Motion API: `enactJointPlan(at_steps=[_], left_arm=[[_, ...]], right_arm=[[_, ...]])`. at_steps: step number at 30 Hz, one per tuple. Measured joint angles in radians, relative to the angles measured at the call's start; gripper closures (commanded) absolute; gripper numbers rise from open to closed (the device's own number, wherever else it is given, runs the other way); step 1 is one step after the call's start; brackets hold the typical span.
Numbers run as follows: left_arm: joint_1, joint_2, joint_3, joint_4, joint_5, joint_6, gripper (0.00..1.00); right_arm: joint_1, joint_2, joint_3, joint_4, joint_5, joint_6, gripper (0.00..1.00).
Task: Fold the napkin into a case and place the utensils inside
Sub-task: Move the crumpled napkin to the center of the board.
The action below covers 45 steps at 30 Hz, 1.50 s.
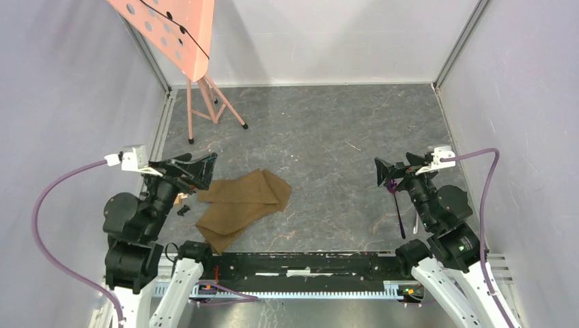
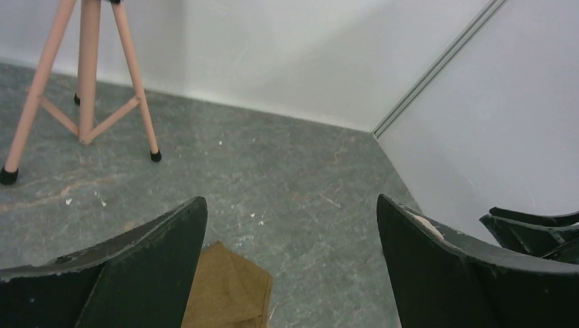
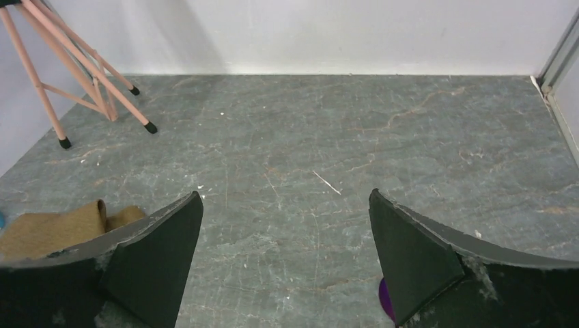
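Note:
The tan-brown napkin [image 1: 242, 203] lies loosely folded and rumpled on the grey floor, left of centre. It also shows in the left wrist view [image 2: 229, 290] and the right wrist view [image 3: 51, 229]. My left gripper [image 1: 208, 171] is open and empty, high above the napkin's left end [image 2: 291, 198]. My right gripper [image 1: 381, 174] is open and empty at the right [image 3: 285, 193]. A utensil with a dark purple handle [image 1: 397, 208] lies under my right gripper; a purple bit shows by its right finger [image 3: 384, 297]. A thin silvery utensil [image 1: 416, 222] lies beside it, mostly hidden by the arm.
A pink tripod stand [image 1: 205, 102] with a perforated pink board [image 1: 171, 31] stands at the back left. A small block [image 1: 180, 199] lies by the left arm next to the napkin. White walls enclose the floor on three sides.

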Motion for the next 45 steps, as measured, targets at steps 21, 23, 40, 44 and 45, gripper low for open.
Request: enactJointPlan(at_steps=[21,23,40,44,45], left_arm=[[0.001,-0.066,-0.21,-0.184,0.056,0.0,0.0],[0.001,-0.085,-0.213,-0.183,0.051,0.0,0.0],[0.001,-0.119,-0.254,-0.179,0.051,0.0,0.0],[0.001,-0.126,-0.254,-0.176,0.05,0.0,0.0],[0.001,-0.128,-0.254,-0.174,0.05,0.0,0.0]], right_arm=[[0.092,0.684,-0.216,0.351,-0.355,0.196,0.02],[0.18,0.806,-0.19,0.394,-0.386,0.224,0.02],[0.759,1.387,0.132,0.587,0.167,0.262,0.23],[0.761,1.472,0.206,0.543,0.269,0.234,0.5],[0.759,1.472,0.206,0.537,0.288,0.233,0.57]])
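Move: The crumpled napkin lies to the right hand's left and far below, its middle about 40 cm left, 4 cm back and 29 cm down; its near right corner is some 30 cm left and 2 cm back. Almost under the hand on the board lie the spoon, 4 cm right and 5 cm back, and the fork, 10 cm right and 5 cm back. From the left hand, the napkin's middle is about 7 cm right, 1 cm ahead and 39 cm down. Swing the open right gripper about 30 cm left while sinking some 28 cm to the napkin's near right corner, bowing forward, then back and forward again; tip the fingers down, turn counter-clockwise, then partly back, roll its left side down and start closing around the corner. Lower the open left gripper about 13 cm, tipping down, and hold it above the napkin. ##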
